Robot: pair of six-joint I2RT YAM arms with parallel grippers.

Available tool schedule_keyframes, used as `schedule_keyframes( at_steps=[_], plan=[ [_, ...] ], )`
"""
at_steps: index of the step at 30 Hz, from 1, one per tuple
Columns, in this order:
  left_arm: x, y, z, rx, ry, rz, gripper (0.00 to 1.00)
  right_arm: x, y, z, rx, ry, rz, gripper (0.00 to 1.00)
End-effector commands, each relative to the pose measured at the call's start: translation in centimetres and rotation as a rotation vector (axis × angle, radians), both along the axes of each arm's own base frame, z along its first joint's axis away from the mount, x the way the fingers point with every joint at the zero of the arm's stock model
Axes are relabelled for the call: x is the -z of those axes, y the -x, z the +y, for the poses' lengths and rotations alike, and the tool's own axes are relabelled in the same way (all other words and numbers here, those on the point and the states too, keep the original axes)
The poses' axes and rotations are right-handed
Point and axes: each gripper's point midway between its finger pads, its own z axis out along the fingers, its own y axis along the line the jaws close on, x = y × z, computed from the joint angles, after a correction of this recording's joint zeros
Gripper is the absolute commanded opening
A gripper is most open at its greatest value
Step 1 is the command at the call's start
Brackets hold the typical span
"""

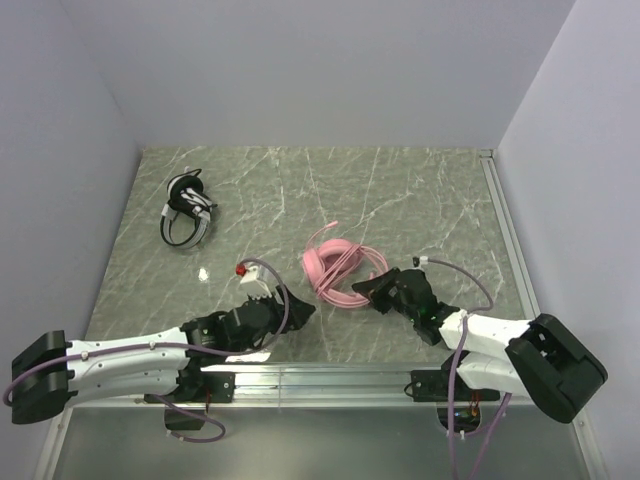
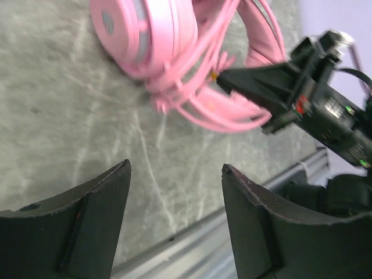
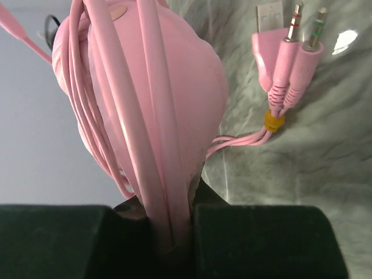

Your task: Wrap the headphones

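Note:
The pink headphones (image 1: 335,268) lie mid-table with their pink cable looped around them. My right gripper (image 1: 364,289) is shut on their near right edge; in the right wrist view the pink band and cable strands (image 3: 157,145) run down between its closed jaws (image 3: 171,232). The cable's pink plugs (image 3: 288,55), bound by a yellow tie (image 3: 273,121), rest on the table. My left gripper (image 1: 298,310) is open and holds nothing, just left of the pink headphones (image 2: 145,35), a short gap away. The black-and-white headphones (image 1: 188,210) lie far left.
A metal rail (image 1: 330,375) runs along the table's near edge, and another along the right side (image 1: 505,230). White walls close in the left, back and right. The right gripper's fingers (image 2: 261,81) show in the left wrist view, close to the left gripper's path.

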Motion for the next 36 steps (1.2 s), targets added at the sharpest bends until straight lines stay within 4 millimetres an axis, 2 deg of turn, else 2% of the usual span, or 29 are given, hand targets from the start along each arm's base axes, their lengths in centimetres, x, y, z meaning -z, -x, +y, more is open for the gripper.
schedule_keyframes(
  at_steps=[1,8,10,11,13,15,16,18,21,23,24,25,26,27,30,35,36],
  plan=[
    [-0.9,-1.0,0.0,0.018,-0.041,-0.019,0.70,0.8,0.1,0.1,0.005,0.131,-0.003,0.06],
    [-1.6,-2.6,0.7,0.017,-0.028,-0.026,0.70,3.5,0.8,0.0,-0.022,0.249,0.089,0.22],
    [-1.6,-2.9,0.8,0.021,-0.052,-0.028,0.70,3.9,1.0,0.2,-0.030,0.275,0.106,0.31],
    [-1.6,-2.9,0.8,0.024,-0.057,-0.029,0.70,3.8,1.1,0.4,-0.036,0.277,0.108,0.31],
    [-1.7,-3.1,0.8,0.024,-0.067,-0.033,0.70,3.4,0.8,0.9,-0.041,0.287,0.099,0.38],
    [-1.6,-3.2,0.9,0.025,-0.080,-0.035,0.70,3.4,1.2,1.1,-0.048,0.327,0.104,0.50],
    [-1.7,-3.4,0.9,0.021,-0.081,-0.036,0.70,2.8,0.9,1.4,-0.044,0.333,0.093,0.54],
    [-1.7,-3.5,1.0,0.022,-0.090,-0.039,0.70,3.0,1.3,1.2,-0.046,0.378,0.110,0.61],
    [-1.8,-3.6,1.0,0.026,-0.099,-0.043,0.70,2.6,1.4,1.2,-0.039,0.388,0.125,0.66],
    [-1.9,-3.7,1.0,0.028,-0.105,-0.042,0.70,2.9,1.5,0.5,-0.018,0.427,0.150,0.70],
    [-2.0,-3.7,0.9,0.033,-0.105,-0.046,0.70,3.1,1.6,0.3,-0.017,0.446,0.162,0.77],
    [-2.1,-3.8,0.8,0.034,-0.107,-0.049,0.70,2.6,1.3,0.4,-0.012,0.452,0.161,0.78],
    [-2.2,-3.8,0.7,0.036,-0.106,-0.050,0.70,2.9,1.7,0.0,-0.014,0.482,0.187,0.82],
    [-1.8,-3.7,0.9,0.039,-0.129,-0.038,0.70,3.1,1.8,-0.2,-0.012,0.497,0.203,0.83],
    [-1.9,-3.7,0.9,0.042,-0.132,-0.040,0.70,2.2,1.7,0.1,-0.022,0.507,0.212,0.87],
    [-2.3,-3.7,0.8,0.049,-0.136,-0.043,0.70,1.2,2.4,-1.3,-0.018,0.550,0.222,0.90],
    [-2.2,-3.6,0.9,0.052,-0.145,-0.041,0.70,0.7,2.5,-1.3,-0.018,0.546,0.222,0.94]
  ],
)
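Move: The right fingers are shut on the headband of the pink headphones. The headphones' middle lies about 4 cm ahead of and 4 cm left of that hand, roughly level with it, the near ear cup some 5 cm ahead and 10 cm left. From the open left hand the headphones' middle is about 9 cm ahead, 7 cm right and 7 cm lower, and the near ear cup is about 11 cm ahead and 2 cm right. The right hand lets go of the pink headband, sinking about 4 cm as its fingers begin to part, then coming up slightly and easing back while they open nearly wide around the band; its wrist rolls some 30 degrees, left side dropping, and tips down. The left hand, kept open, edges about 3 cm forward and slightly left towards the near ear cup, then hovers. ##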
